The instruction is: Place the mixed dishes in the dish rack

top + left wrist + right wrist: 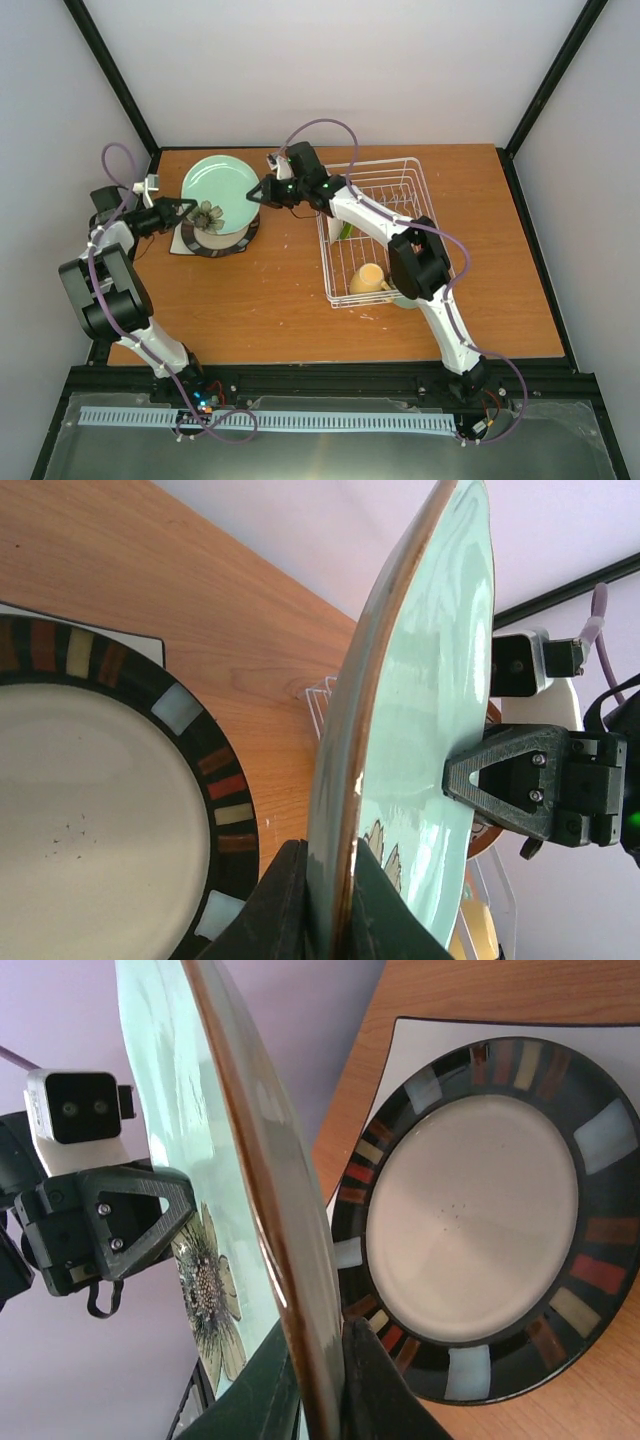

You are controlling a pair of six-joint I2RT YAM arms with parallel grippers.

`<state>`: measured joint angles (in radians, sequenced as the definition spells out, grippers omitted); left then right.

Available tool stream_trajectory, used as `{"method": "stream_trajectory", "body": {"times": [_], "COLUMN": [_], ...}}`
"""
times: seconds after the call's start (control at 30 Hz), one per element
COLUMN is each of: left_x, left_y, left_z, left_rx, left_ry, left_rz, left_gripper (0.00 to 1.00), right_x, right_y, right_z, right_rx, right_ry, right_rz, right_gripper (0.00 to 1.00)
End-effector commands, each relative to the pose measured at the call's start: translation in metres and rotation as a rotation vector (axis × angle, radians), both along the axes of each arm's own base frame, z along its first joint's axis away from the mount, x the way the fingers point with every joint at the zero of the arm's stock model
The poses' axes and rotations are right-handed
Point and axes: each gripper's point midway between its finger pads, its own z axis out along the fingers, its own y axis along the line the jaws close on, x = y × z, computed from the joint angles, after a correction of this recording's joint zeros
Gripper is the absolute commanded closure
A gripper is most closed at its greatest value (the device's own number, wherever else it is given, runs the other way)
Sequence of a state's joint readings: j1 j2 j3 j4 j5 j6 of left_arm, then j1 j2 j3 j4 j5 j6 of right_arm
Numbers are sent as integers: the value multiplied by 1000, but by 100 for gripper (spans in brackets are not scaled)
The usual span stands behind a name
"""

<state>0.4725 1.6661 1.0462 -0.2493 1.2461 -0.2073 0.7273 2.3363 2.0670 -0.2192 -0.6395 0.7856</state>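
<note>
The pale green plate (220,190) with a flower print is held up on edge, over the dark-rimmed cream-centred plate (228,246) that lies on the white square plate (184,244). My left gripper (186,208) is shut on its left rim (330,910). My right gripper (256,193) is shut on the opposite rim (320,1380). In the wrist views the pale green plate (420,680) (180,1110) stands almost upright. The white wire dish rack (385,180) at the right holds a yellow mug (368,278) and a lime-green plate (345,230).
A pale mint-green bowl (405,300) peeks out under the right arm at the rack's near edge. The stacked plates (480,1220) sit near the table's back left corner, close to the black frame post (120,90). Bare wooden tabletop (260,310) lies in front.
</note>
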Motion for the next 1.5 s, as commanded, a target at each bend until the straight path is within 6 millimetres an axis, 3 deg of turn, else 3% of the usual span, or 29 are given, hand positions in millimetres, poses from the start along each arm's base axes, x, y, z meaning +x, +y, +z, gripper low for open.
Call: {"method": "stream_trajectory", "body": {"times": [0.0,0.23,0.33,0.37,0.4,0.43,0.57,0.7,0.9,1.07,1.2,1.3,1.47], "left_x": [-36,-27,-22,-21,-18,-16,-5,3,8,-5,-33,-49,-53], "left_y": [-84,-80,-78,-77,-76,-74,-66,-51,-19,13,42,58,71], "left_z": [57,70,71,72,72,74,87,111,152,189,226,240,233], "left_rx": [-158,-82,-53,-40,-22,-2,102,228,418,547,634,704,792], "left_ry": [-167,-178,-175,-175,-173,-173,-195,-252,-346,-416,-496,-520,-489], "left_rz": [-362,-322,-301,-293,-281,-266,-193,-71,191,450,700,817,866], "left_gripper": [91,66,37,24,4,1,0,0,0,0,0,0,0], "right_x": [-82,-87,-87,-86,-86,-86,-84,-82,-78,-69,-50,-38,-31], "right_y": [46,32,29,28,26,25,20,8,-17,-49,-95,-140,-240], "right_z": [93,105,107,106,106,106,105,108,138,164,190,215,250], "right_rx": [236,211,209,203,200,197,180,175,194,173,129,65,-210], "right_ry": [-185,-217,-218,-218,-219,-218,-220,-232,-295,-375,-463,-561,-757], "right_rz": [257,246,238,234,229,227,209,183,126,30,-119,-268,-651], "right_gripper": [97,97,97,97,97,97,97,97,97,97,97,97,97]}}
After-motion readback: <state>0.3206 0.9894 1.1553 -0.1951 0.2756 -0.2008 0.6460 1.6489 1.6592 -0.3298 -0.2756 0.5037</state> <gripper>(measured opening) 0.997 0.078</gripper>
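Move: Both hands pinch the rim of the mint flower plate, its middle about 7 cm right and 2 cm forward of the left hand, and some 9 cm left of the right hand. The dish rack's middle is roughly 31 cm right, 9 cm back and 12 cm below the right hand; the lime-green plate in the rack is 21 cm right, 4 cm back. The black-rimmed plate is 12 cm left, 7 cm back and 14 cm below it. The left fingers open wide and let go of the mint plate's rim; that hand slips right about 5 cm, then rises steeply to some 24 cm, swinging back left and turning counter-clockwise and tips-up. The right hand keeps its pinch, lifts slightly, draws back, then climbs faster and swings right to the rack's side, fingers tilting up. ##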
